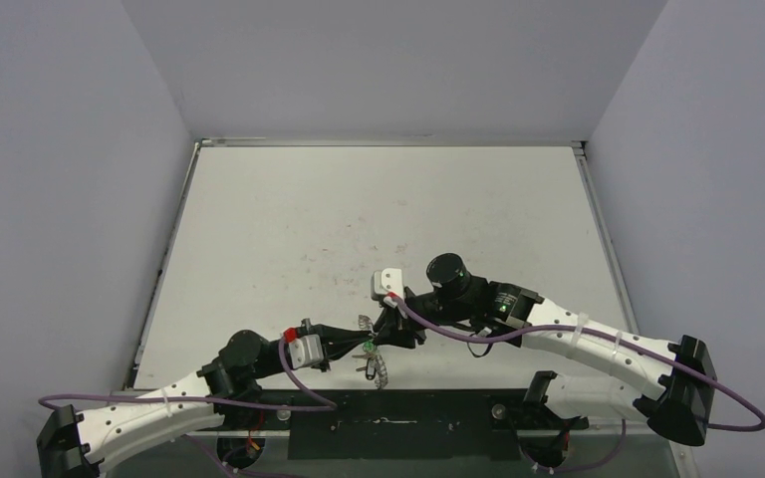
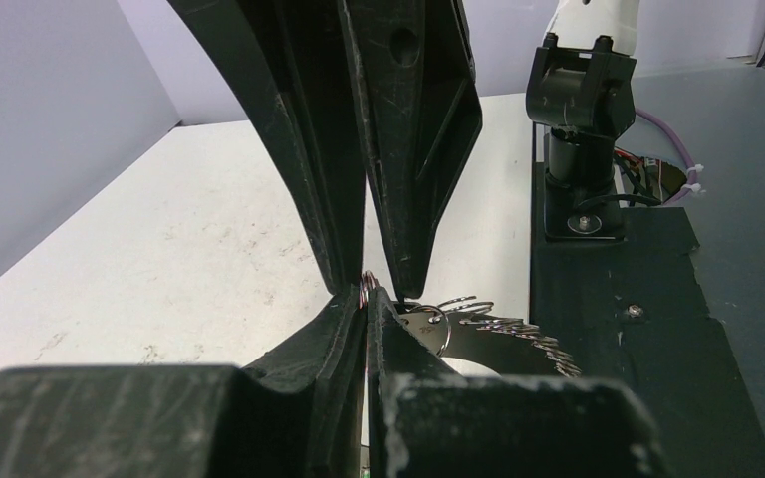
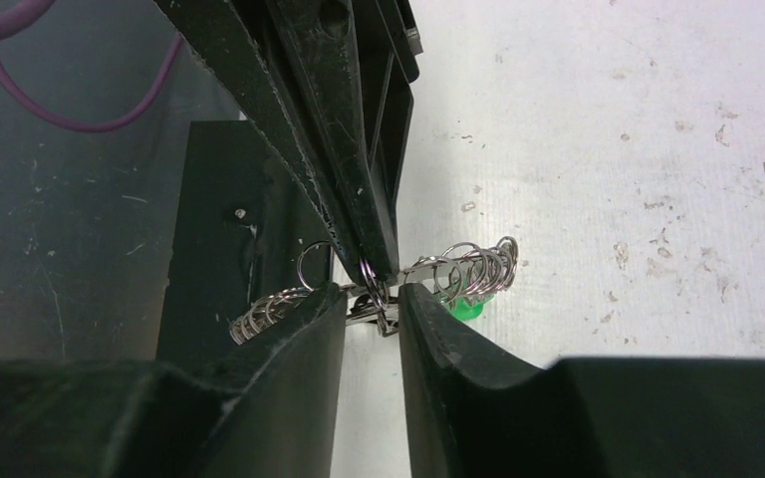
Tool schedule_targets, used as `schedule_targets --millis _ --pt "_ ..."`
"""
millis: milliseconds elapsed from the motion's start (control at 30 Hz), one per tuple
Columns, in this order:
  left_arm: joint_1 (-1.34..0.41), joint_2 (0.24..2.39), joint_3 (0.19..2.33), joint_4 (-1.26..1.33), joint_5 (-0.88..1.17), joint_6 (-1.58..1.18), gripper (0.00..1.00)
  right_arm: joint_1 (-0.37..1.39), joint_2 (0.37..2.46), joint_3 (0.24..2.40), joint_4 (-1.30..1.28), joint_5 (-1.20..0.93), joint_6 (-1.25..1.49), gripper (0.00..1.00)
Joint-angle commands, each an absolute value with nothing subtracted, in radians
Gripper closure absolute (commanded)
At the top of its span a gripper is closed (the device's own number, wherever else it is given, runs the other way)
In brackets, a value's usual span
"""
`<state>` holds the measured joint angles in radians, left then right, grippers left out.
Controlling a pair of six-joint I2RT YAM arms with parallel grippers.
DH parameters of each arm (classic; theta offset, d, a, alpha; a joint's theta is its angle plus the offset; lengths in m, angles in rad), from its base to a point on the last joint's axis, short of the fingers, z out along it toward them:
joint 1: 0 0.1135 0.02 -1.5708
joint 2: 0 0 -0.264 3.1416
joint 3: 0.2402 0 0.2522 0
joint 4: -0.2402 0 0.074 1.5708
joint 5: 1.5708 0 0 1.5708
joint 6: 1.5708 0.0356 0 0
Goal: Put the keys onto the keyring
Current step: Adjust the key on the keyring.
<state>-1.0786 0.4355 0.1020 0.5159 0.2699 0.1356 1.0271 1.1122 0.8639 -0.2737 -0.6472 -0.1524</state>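
The keyring (image 1: 379, 360) hangs low over the table's near edge, and my left gripper (image 1: 364, 342) is shut on its rim. In the left wrist view the left gripper (image 2: 367, 291) pinches the thin wire, and the scalloped rim (image 2: 518, 331) curves off to the right. In the right wrist view the ring's loops (image 3: 478, 267) fan out on both sides. The green key head (image 3: 466, 310) hangs under the right-hand loops. My right gripper (image 3: 372, 294) meets the left one tip to tip, jaws apart. A small ring with a silver key (image 3: 367, 311) hangs in the gap. The black-headed key is visible in the top external view.
The black base plate (image 1: 388, 423) and the arm mounts lie just below the grippers along the near edge. The right arm's base post (image 2: 580, 149) stands at the far end of that plate. Grey walls enclose the white table (image 1: 379, 219) on three sides.
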Motion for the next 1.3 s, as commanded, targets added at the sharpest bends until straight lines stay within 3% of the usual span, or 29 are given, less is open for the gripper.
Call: schedule_targets --millis 0,133,400,467,567,1033,1267 --pt "-1.081 0.423 0.150 0.569 0.276 0.137 1.00 1.022 1.122 0.857 -0.198 -0.687 -0.150 0.78" --pt "-1.081 0.422 0.152 0.565 0.276 0.138 1.00 1.022 1.115 0.866 -0.209 -0.673 -0.153 1.00" --pt "-1.082 0.397 0.167 0.502 0.260 0.156 1.00 1.022 1.103 0.899 -0.269 -0.618 -0.163 1.00" --pt "-1.081 0.380 0.190 0.434 0.255 0.172 0.88 1.022 1.118 0.934 -0.334 -0.606 -0.178 1.00" --pt "-1.081 0.354 0.228 0.323 0.248 0.203 0.79 1.023 1.151 1.006 -0.445 -0.583 -0.200 1.00" --pt "-1.082 0.365 0.393 -0.046 0.222 0.291 0.75 1.023 1.325 1.282 -0.801 -0.542 -0.183 1.00" --pt "-1.082 0.469 0.440 -0.066 0.249 0.307 0.73 1.048 1.412 1.372 -0.881 -0.566 -0.172 1.00"
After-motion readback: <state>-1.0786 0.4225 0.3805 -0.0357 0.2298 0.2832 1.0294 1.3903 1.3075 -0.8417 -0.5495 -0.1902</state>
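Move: The small ring on the keyring's rim is pinched in the left fingertips, about 1 cm to the right of the left hand point and 1 cm below it. It also sits between the right hand's open fingers, some 1 cm to the left of that hand point and level with it. From the right hand, the big disc's middle hangs roughly 3 cm back, 1 cm left and 5 cm below; the green tag is about 2 cm back, 1 cm left and 6 cm below. Shut the right fingers on the small ring, then open the left ones to about a quarter and let go of it. Lift the left hand nearly 3 cm, easing it left, then lower it most of the way back, tipping its fingers down some 15 degrees beside the rim. Meanwhile keep the right pinch, tip those fingers down about 20 degrees and edge them forward. ##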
